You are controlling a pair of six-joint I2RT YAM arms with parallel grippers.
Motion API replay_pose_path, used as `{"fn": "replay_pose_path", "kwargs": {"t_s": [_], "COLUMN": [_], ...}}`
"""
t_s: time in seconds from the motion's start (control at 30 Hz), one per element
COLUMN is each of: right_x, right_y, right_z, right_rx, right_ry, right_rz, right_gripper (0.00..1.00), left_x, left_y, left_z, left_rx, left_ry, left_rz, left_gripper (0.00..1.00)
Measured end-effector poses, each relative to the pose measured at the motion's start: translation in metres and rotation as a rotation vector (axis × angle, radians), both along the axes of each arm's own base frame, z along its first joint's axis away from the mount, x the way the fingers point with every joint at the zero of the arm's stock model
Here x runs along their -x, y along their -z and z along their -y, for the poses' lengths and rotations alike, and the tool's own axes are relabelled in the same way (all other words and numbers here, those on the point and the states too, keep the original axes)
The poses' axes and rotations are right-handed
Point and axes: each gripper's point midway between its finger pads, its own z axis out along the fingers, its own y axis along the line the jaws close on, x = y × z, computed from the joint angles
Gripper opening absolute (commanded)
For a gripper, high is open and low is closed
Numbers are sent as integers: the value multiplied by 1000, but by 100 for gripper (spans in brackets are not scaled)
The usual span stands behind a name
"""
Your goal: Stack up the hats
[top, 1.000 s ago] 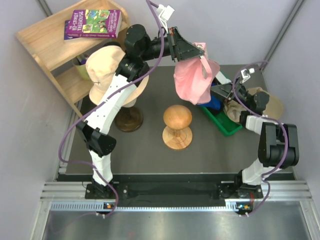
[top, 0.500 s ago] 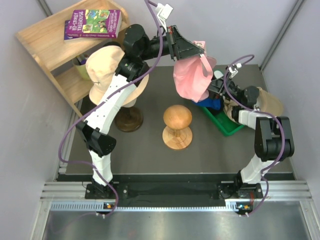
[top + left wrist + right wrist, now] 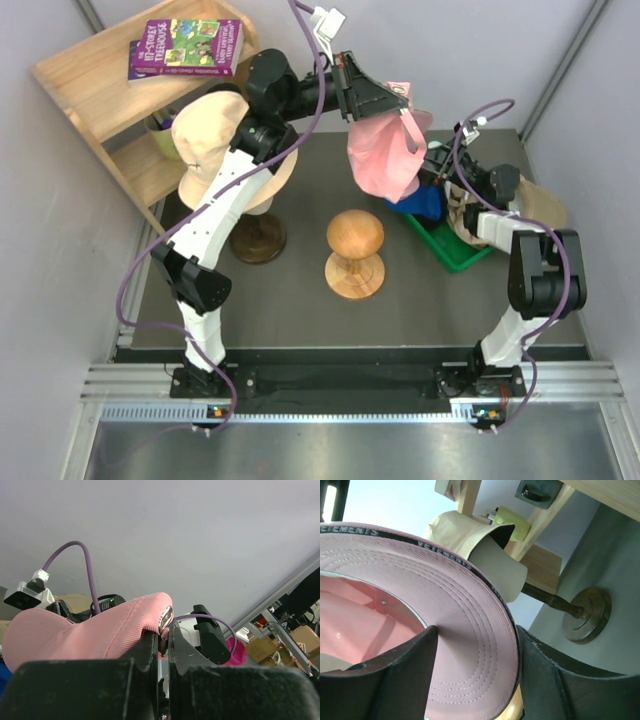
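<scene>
The pink hat (image 3: 383,155) hangs in the air above the table's far right. My left gripper (image 3: 400,100) is shut on its back strap, and the left wrist view shows the strap and buckle pinched between the closed jaws (image 3: 164,632) with the pink crown (image 3: 90,630) beside them. My right gripper (image 3: 428,168) reaches up from the right. In the right wrist view the pink brim (image 3: 470,630) fills the gap between its fingers (image 3: 476,637), and the fingers are still closing on it. A peach hat (image 3: 215,140) sits on the head form. A blue hat (image 3: 425,203) and a tan hat (image 3: 535,205) lie by the green bin.
A mushroom-shaped wooden stand (image 3: 354,240) sits mid-table, below the pink hat. The head form's round base (image 3: 258,240) stands to its left. A green bin (image 3: 450,248) lies at the right. A wooden shelf (image 3: 100,80) with a purple book (image 3: 185,47) fills the far left corner.
My right gripper has risen from the bin toward the hanging pink hat, and its jaws have narrowed around the brim. The left arm has held the hat nearly still.
</scene>
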Motion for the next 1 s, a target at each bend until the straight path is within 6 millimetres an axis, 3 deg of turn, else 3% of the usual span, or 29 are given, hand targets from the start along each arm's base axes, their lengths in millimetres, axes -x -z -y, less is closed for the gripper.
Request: {"fn": "replay_pose_path", "kwargs": {"t_s": [0.13,0.23,0.43,0.53,0.67,0.73,0.77,0.8,0.87,0.93,1.0], "right_x": [2,7,28,38,49,53,54,56,63,71,80], "right_y": [-7,-18,-55,-69,-78,-81,-82,-84,-90,-97,-105], "right_z": [0,1,6,8,7,11,15,20,32,40,44], "right_rx": [-15,-28,-56,-64,-58,-44,-37,-22,22,65,119], "right_ry": [-2,-1,11,9,-9,-6,1,13,46,78,119], "right_rz": [-10,-4,65,93,116,132,145,162,234,306,381], "right_gripper": [52,34,18,2,0,0,0,0,0,0,0], "left_x": [0,0,-8,-12,-17,-22,-25,-29,-41,-54,-62], "left_y": [2,2,3,4,14,21,23,26,33,38,40], "left_z": [-4,-12,-33,-37,-36,-37,-38,-40,-49,-63,-75], "left_rx": [-4,-7,-14,-16,-35,-52,-60,-71,-101,-130,-155], "left_ry": [-8,-24,-81,-97,-105,-122,-134,-158,-226,-312,-386], "left_rz": [0,3,15,21,15,13,14,12,4,-8,-11], "left_gripper": [0,0,0,0,0,16,32,59,85,99,99]}}
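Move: From the right hand, the pink cap's middle is about 6 cm left and 8 above, level fore-and-aft; its brim already sits between the part-open fingers. The blue cap is straight below, about 25 cm down and 4 right; the ball-topped wooden stand is 14 back, 11 left and 20 down. From the left hand, which grips the strap, the cap's middle is some 12 cm below and 2 left, and the beige hat about 28 left and 15 lower. Closing fully on the pink cap's brim, the right fingers pinch it while that hand climbs about 10 cm and draws back 8 and some 4 right, tilting late on. The left hand keeps the strap while easing left, then opens wide near the end and swings left, forward and slightly down, turning about 20 degrees counter-clockwise. ##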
